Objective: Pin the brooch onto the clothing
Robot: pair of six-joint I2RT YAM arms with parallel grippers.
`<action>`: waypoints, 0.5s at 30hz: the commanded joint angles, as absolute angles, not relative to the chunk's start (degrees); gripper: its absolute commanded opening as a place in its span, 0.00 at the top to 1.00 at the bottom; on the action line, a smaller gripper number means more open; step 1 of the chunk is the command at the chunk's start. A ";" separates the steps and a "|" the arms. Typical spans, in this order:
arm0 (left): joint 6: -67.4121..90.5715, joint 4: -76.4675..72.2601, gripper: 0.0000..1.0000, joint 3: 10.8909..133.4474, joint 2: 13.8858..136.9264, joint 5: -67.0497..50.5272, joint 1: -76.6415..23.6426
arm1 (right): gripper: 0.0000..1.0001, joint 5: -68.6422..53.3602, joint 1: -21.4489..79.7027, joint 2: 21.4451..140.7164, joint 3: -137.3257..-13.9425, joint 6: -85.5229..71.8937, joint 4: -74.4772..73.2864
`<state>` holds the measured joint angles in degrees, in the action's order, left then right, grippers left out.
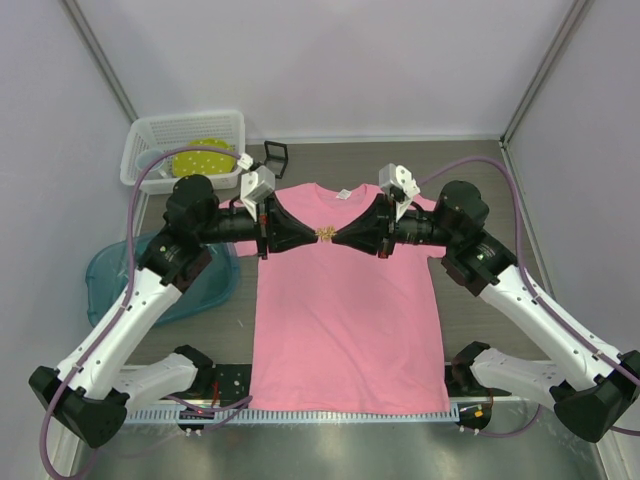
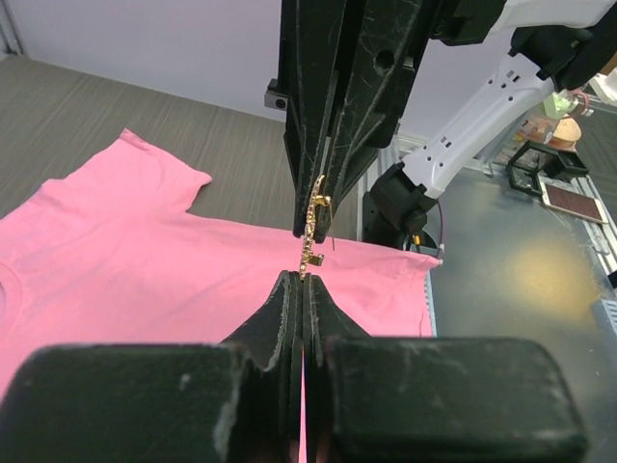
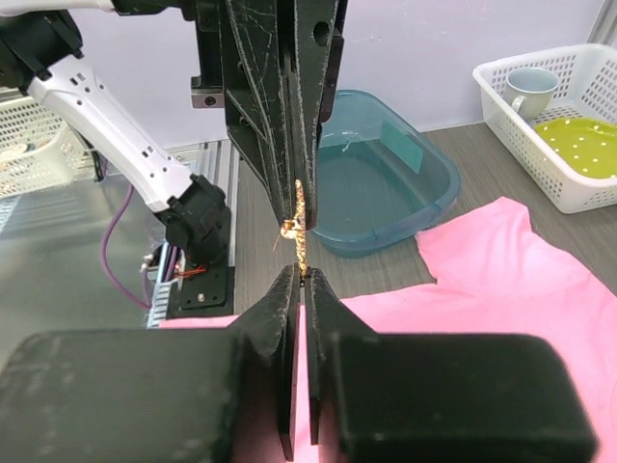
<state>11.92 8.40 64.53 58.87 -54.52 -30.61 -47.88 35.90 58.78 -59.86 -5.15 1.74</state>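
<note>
The clothing [image 1: 345, 320] is a pink T-shirt lying flat on the table, collar away from the arm bases. Above its chest the small gold brooch [image 1: 326, 234] hangs between the two grippers, which meet tip to tip. My left gripper [image 1: 313, 236] comes in from the left and is shut on one end of the brooch [image 2: 313, 227]. From the right, my right gripper [image 1: 339, 236] is just opening at the other end. In the right wrist view the brooch [image 3: 301, 231] stands edge-on between the opposing jaws, with the pink shirt [image 3: 501, 280] below. The left wrist view shows the shirt [image 2: 116, 251] underneath as well.
A white basket [image 1: 185, 135] holding a yellow-green dotted plate [image 1: 200, 157] stands at the back left. A blue plastic tub [image 1: 110, 275] sits left of the shirt, under the left arm. A small black box [image 1: 275, 155] stands behind the collar.
</note>
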 commanded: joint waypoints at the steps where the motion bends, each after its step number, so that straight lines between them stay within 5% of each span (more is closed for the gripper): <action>1: 4.11 14.03 1.00 68.54 59.94 -52.04 -30.76 | 0.81 -46.41 36.21 58.45 -61.95 -4.40 1.25; 2: 0.48 23.37 1.00 70.29 60.55 -50.38 -30.76 | 0.64 -45.80 36.21 58.62 -63.09 -2.92 -4.77; 8: -36.58 54.89 1.00 83.58 66.79 -36.41 -31.81 | 0.22 -31.75 36.12 58.89 -70.40 6.23 -25.20; 15: -53.69 62.93 1.00 83.58 66.53 -16.53 -44.64 | 0.21 -34.97 36.21 58.00 -69.43 18.28 -30.32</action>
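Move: The brooch hangs between both pairs of fingertips, about 1 cm right of the left hand point and 1 cm left of the right one. The spread clothing's middle lies about 5 cm ahead, 6 cm right and some 34 cm below the left hand. From that hand the collar is about 26 cm ahead and 6 right, and the teal basin about 4 ahead and 33 left, both about as low. The brooch is handed over: the right fingers open wide and let go, the right hand backing off about 3 cm to its right while sinking and easing forward. The left keeps its pinch on the brooch, swings forward a little, then carries it mainly down towards the clothing, about 7 cm in all, and to the left, fingers tipping downward from level as the wrist turns some 40 degrees. ##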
